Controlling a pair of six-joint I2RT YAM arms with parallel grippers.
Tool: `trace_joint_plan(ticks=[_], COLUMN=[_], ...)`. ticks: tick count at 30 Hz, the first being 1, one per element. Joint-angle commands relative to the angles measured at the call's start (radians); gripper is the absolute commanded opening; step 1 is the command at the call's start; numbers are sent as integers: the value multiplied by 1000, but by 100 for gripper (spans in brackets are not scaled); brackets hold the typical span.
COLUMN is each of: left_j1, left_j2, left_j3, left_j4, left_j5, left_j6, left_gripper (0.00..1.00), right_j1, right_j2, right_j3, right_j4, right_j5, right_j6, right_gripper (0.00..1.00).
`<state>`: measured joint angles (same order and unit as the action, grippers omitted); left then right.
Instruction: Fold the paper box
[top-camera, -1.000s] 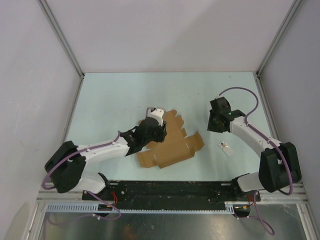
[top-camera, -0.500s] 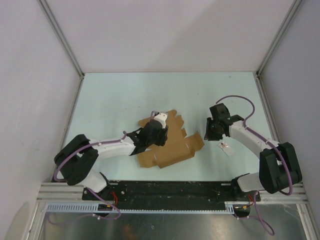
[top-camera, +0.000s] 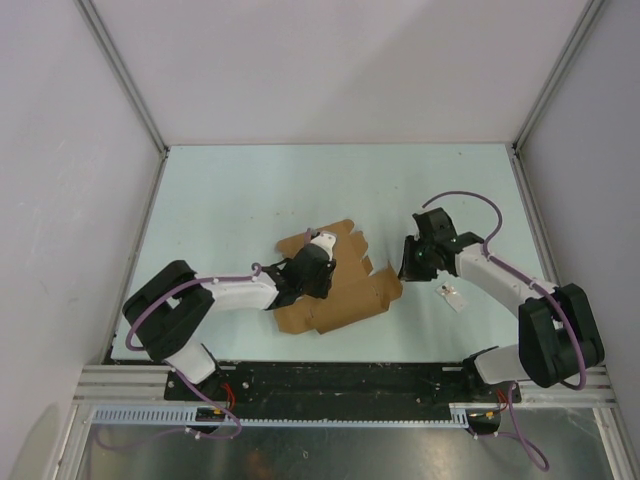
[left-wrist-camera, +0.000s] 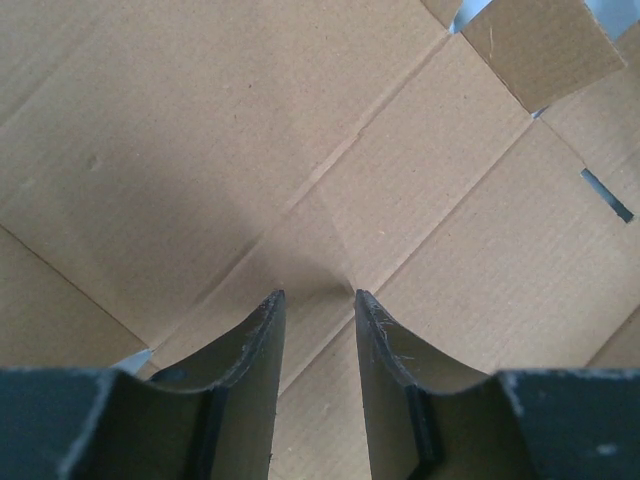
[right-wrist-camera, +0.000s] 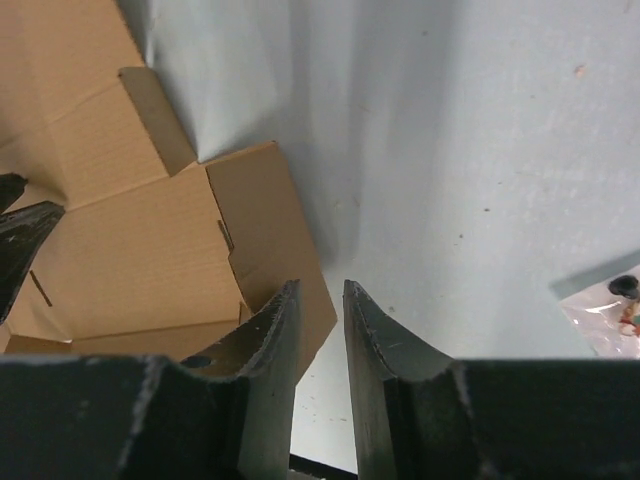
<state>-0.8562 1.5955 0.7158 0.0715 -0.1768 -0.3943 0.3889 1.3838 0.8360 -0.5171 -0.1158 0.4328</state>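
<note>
The paper box (top-camera: 352, 297) is a flat brown die-cut cardboard sheet with flaps and slots, lying mid-table. My left gripper (top-camera: 324, 280) is low over its left half. In the left wrist view the left gripper (left-wrist-camera: 318, 294) is open by a narrow gap, its tips at a crease of the paper box (left-wrist-camera: 200, 150), with nothing between them. My right gripper (top-camera: 406, 268) is at the sheet's right end flap. In the right wrist view the right gripper (right-wrist-camera: 320, 288) is narrowly open, and the flap corner of the paper box (right-wrist-camera: 130, 250) lies under its left finger (right-wrist-camera: 270, 330).
A tiny silvery-white packet (top-camera: 453, 297) lies on the pale table (top-camera: 230, 200) just right of the right gripper; it also shows as the packet (right-wrist-camera: 612, 306) at the right wrist view's edge. White walls enclose the table on three sides.
The left gripper has settled lower onto the sheet as its arm drew in. The right gripper has moved left and down to the sheet's right flap and narrowed.
</note>
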Motion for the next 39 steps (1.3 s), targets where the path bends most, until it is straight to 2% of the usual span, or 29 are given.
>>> trace_joint_plan(ticks=[1, 16, 39], left_j1=[0, 0, 0], left_j2=[24, 27, 23], left_j3=[24, 19, 11], left_j4=[1, 1, 1], left_j5=[8, 11, 8], left_j6=[-28, -28, -29], left_gripper=[39, 39, 38], right_j1=[33, 131, 179], right_j2=[-6, 102, 173], right_j3=[0, 0, 0], right_j4=[45, 83, 68], right_j5=[-50, -55, 13], right_j6=[-25, -25, -20], right_gripper=[29, 31, 31])
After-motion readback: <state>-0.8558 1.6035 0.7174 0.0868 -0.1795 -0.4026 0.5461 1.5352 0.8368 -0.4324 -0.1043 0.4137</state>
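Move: The box's right side flap stands tilted with its middle about 3 cm left of the right hand, 1 cm back and 3 cm below. The box's far-right tab lies some 8 cm left and 4 cm ahead, the plastic bag about 11 cm right and 4 cm back, both lower. From the left hand, on the cardboard, that side flap lies roughly 15 cm right and 1 cm ahead, about level. Right hand sweeps about 4 cm left, then sinks 4 cm onto the side flap while the left keeps holding. ##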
